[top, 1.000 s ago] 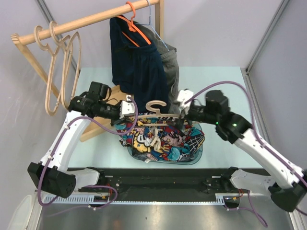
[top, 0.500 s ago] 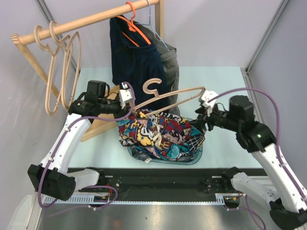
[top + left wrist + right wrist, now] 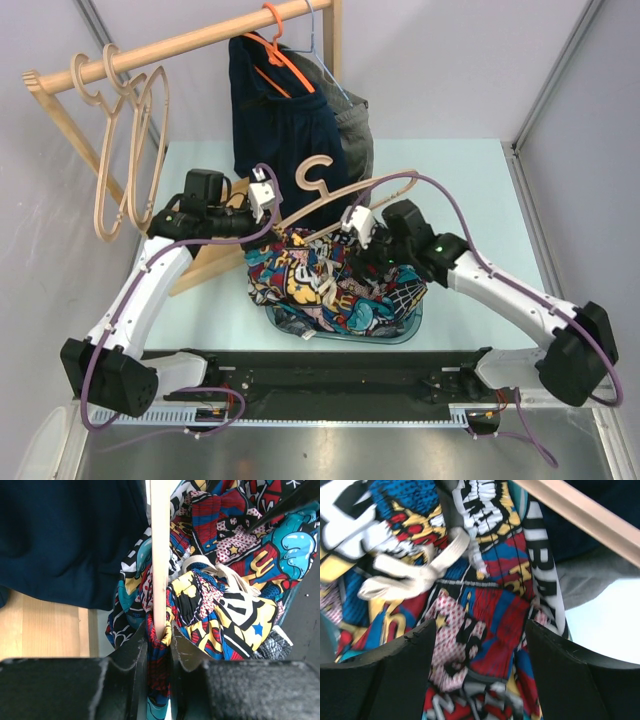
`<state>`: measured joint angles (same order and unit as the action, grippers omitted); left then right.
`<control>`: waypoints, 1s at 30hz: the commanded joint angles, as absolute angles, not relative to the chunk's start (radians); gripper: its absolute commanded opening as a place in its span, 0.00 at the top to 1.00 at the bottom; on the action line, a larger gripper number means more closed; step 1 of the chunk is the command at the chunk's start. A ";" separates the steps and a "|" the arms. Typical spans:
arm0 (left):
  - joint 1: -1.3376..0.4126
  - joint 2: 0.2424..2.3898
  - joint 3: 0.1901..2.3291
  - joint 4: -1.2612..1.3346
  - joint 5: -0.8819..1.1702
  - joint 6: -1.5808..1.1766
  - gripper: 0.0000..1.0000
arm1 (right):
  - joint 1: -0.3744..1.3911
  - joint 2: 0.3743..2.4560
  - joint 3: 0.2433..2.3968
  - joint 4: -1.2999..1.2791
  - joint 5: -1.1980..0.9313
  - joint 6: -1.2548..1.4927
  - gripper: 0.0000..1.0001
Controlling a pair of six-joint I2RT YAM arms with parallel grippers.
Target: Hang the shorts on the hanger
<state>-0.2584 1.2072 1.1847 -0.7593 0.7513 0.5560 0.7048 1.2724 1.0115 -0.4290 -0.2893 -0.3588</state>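
The comic-print shorts (image 3: 330,285) lie bunched in a teal tray (image 3: 400,335) at the table's front. The beige wooden hanger (image 3: 372,194) slants above them, hook up and right end high. My left gripper (image 3: 268,218) is shut on the hanger's left end. In the left wrist view the hanger bar (image 3: 160,555) runs up from my left gripper (image 3: 159,636), with a fold of the shorts (image 3: 225,595) pinched beside it. My right gripper (image 3: 350,238) hovers open just over the shorts. In its own view the right gripper (image 3: 480,652) straddles the shorts (image 3: 495,615) below the hanger (image 3: 585,512).
A wooden clothes rail (image 3: 180,45) crosses the back with spare wooden hangers (image 3: 125,150) at its left. A navy garment (image 3: 285,130) on an orange hanger (image 3: 280,45) and a grey cloth (image 3: 355,130) hang right behind the work area. The rack's wooden foot (image 3: 215,262) lies at the left.
The hanger has tilted over the shorts, left end still gripped. My right gripper let go of it, swung out right, then came back left over the shorts with its jaws open.
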 commanded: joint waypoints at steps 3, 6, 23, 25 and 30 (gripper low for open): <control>-0.252 1.189 1.177 -0.684 0.772 0.505 1.00 | 0.730 1.347 1.000 -0.281 -0.138 -0.406 0.24; -0.252 1.180 1.167 -0.680 0.765 0.508 0.99 | 0.730 1.364 0.985 -0.290 -0.108 -0.432 0.24; -0.239 1.198 1.166 -0.709 0.782 0.552 1.00 | 0.660 1.252 0.925 -0.435 -0.156 -0.433 0.93; -0.236 1.198 1.167 -0.712 0.788 0.560 1.00 | 0.634 1.229 0.925 -0.449 -0.178 -0.437 1.00; -0.204 1.200 1.192 -0.765 0.845 0.620 0.99 | 0.527 1.120 0.919 -0.483 -0.277 -0.454 1.00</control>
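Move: The shorts' waistband edge that the open right fingers go for lies about 2 cm ahead of that hand, 3 cm to its right and 5 cm below. The shorts' drawstring is some 6 cm left, 2 cm back and 5 cm below; the hanger's crossbar passes roughly 9 cm ahead, level sideways and about 3 cm higher. From the left hand, the edge lies around 21 cm right, 2 cm back and 9 cm below. The shorts' upper edge is pinched by the right hand, which sinks about 4 cm while edging forward, its fingers tipping some 10 degrees steeper, then shuts from wide open and draws the cloth some 4 cm to the right, rising slightly. The left hand keeps its hold on the hanger's end and the waistband around it, nearly still. ##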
